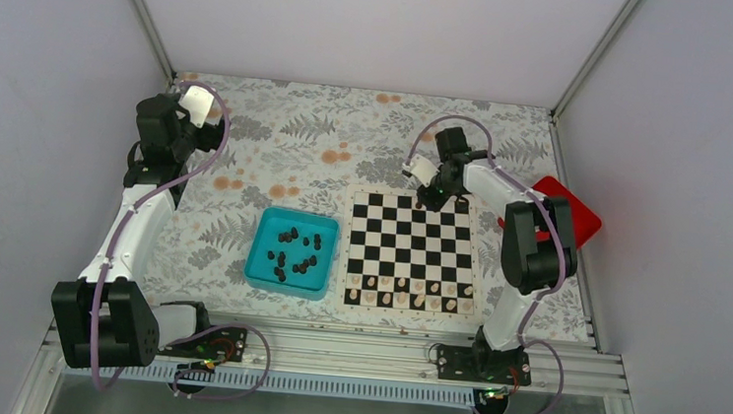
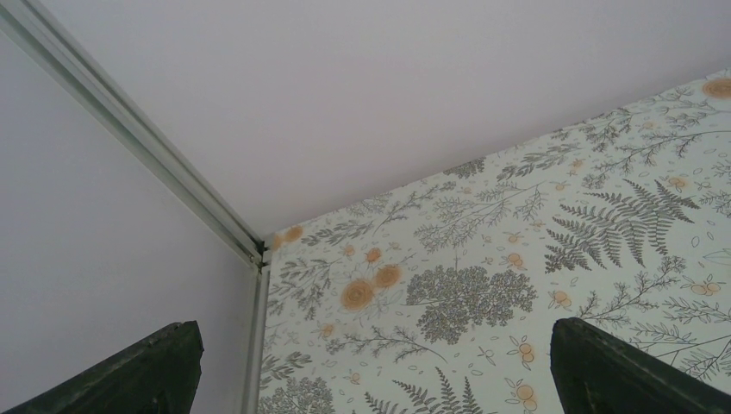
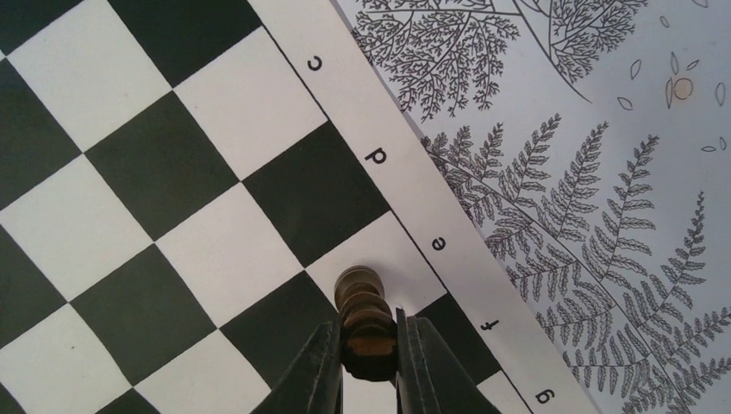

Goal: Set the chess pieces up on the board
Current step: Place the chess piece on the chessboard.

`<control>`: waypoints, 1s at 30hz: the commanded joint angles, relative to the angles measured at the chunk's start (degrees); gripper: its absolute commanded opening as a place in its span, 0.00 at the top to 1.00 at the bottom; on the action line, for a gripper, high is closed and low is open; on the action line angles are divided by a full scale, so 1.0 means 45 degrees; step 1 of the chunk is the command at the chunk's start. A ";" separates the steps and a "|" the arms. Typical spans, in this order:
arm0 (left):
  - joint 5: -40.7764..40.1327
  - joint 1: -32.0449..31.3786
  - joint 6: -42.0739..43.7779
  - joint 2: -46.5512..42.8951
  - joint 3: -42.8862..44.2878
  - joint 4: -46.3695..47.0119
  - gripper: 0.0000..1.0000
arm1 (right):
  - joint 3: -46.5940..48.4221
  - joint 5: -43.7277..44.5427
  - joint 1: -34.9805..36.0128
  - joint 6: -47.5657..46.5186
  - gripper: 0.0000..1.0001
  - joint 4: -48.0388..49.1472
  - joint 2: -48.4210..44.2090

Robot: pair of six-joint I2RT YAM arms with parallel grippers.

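The board (image 1: 409, 242) lies right of centre, chequered with a white border (image 3: 379, 164). Several dark chess pieces (image 1: 295, 251) lie loose in a teal tray (image 1: 262, 258) to its left. My right gripper (image 3: 366, 321) is shut on one dark chess piece (image 3: 359, 289), held low over a white square by the letter e at the board's far edge; in the top view this gripper (image 1: 426, 198) sits at that edge. My left gripper (image 2: 379, 379) is open with nothing in it, aimed at the back left corner of the table (image 1: 191, 104).
Pale tan pieces (image 1: 405, 291) fill the board's two nearest rows. A red box (image 1: 570, 208) lies right of the board, partly behind the right arm. White walls with metal posts close the table in on three sides.
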 commanded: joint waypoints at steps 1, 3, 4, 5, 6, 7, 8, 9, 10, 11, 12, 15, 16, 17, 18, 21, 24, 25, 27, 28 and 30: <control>0.0162 0.0050 0.0102 0.0004 0.0018 0.0093 0.00 | -0.0119 0.0197 -0.0153 -0.0072 0.96 0.0413 -0.0482; 0.0150 0.0057 0.0102 0.0017 0.0009 0.0093 0.00 | -0.0151 0.0196 -0.0178 -0.0082 0.96 0.0435 -0.0484; 0.0163 0.0050 0.0107 0.0007 -0.0008 0.0093 0.00 | -0.0168 0.0186 -0.0181 -0.0090 0.96 0.0444 -0.0470; 0.0155 0.0049 0.0102 0.0018 0.0000 0.0093 0.00 | -0.0199 0.0178 -0.0201 -0.0092 0.96 0.0479 -0.0451; 0.0163 0.0058 0.0099 0.0019 -0.0004 0.0093 0.00 | -0.0218 0.0167 -0.0202 -0.0121 0.96 0.0505 -0.0410; 0.0164 0.0040 0.0101 0.0019 -0.0007 0.0093 0.00 | -0.0247 0.0161 -0.0221 -0.0112 0.96 0.0531 -0.0373; 0.0162 0.0043 0.0116 0.0019 -0.0010 0.0093 0.00 | -0.0246 0.0140 -0.0231 -0.0121 0.96 0.0519 -0.0317; 0.0154 0.0048 0.0121 0.0019 -0.0010 0.0091 0.00 | -0.0246 0.0123 -0.0227 -0.0122 0.96 0.0510 -0.0259; 0.0154 0.0046 0.0111 0.0019 -0.0009 0.0093 0.00 | -0.0253 0.0109 -0.0227 -0.0113 0.96 0.0509 -0.0215; 0.0173 0.0048 0.0120 0.0036 -0.0032 0.0076 0.00 | -0.0256 0.0085 -0.0217 -0.0111 0.96 0.0502 -0.0171; 0.0183 0.0051 0.0128 0.0036 -0.0020 0.0074 0.00 | -0.0274 0.0053 -0.0225 -0.0111 0.96 0.0516 -0.0153; 0.0201 0.0048 0.0155 0.0080 -0.0020 0.0071 0.00 | -0.0329 -0.0039 -0.0227 -0.0117 0.96 0.0552 -0.0134; 0.0198 0.0049 0.0160 0.0123 -0.0031 0.0073 0.00 | -0.0361 -0.0074 -0.0226 -0.0114 0.95 0.0534 -0.0114; 0.0201 0.0051 0.0160 0.0145 -0.0035 0.0073 0.00 | -0.0367 -0.0077 -0.0221 -0.0112 0.94 0.0539 -0.0126; 0.0193 0.0049 0.0172 0.0155 -0.0030 0.0083 0.00 | -0.0395 -0.0068 -0.0219 -0.0126 0.92 0.0535 -0.0152; 0.0223 0.0052 0.0180 0.0155 -0.0036 0.0076 0.00 | -0.0409 -0.0143 -0.0218 -0.0153 0.86 0.0467 -0.0274; 0.0240 0.0046 0.0197 0.0155 -0.0023 0.0075 0.00 | -0.0345 -0.0297 -0.0229 -0.0157 0.70 0.0331 -0.0486; 0.0242 0.0048 0.0199 0.0161 -0.0019 0.0074 0.00 | -0.0309 -0.0351 -0.0234 -0.0184 0.66 0.0245 -0.0590; 0.0262 0.0051 0.0199 0.0140 -0.0018 0.0055 0.00 | -0.0139 -0.0441 -0.0232 -0.0175 0.56 0.0056 -0.0821; 0.0277 0.0049 0.0199 0.0117 -0.0018 0.0054 0.00 | -0.0037 -0.0506 -0.0230 -0.0173 0.54 -0.0089 -0.0942; 0.0315 0.0049 0.0197 0.0088 -0.0018 0.0054 0.00 | 0.0277 -0.0555 -0.0223 -0.0110 0.53 -0.0251 -0.1236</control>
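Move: Just under the right hand, within about 1 cm ahead and to its right and some 5 cm below, lies the middle of the light e8 square, where the held dark piece is going. The teal bin is roughly 26 cm left and 14 cm back, the red bin about 27 cm right and 1 cm back, and the nearer row of pale pieces some 18 cm straight back. From the left hand, that square lies about 40 cm right, 4 cm back and 27 cm below. Nudging the pinched dark piece about 0.5 cm forward and as much to the right, towards the middle of e8, the right hand then holds still, pointing steeply down. Its fingers next open to nearly half their range and let go of the piece, while the hand draws back roughly 0.5 cm and just begins to lift. ##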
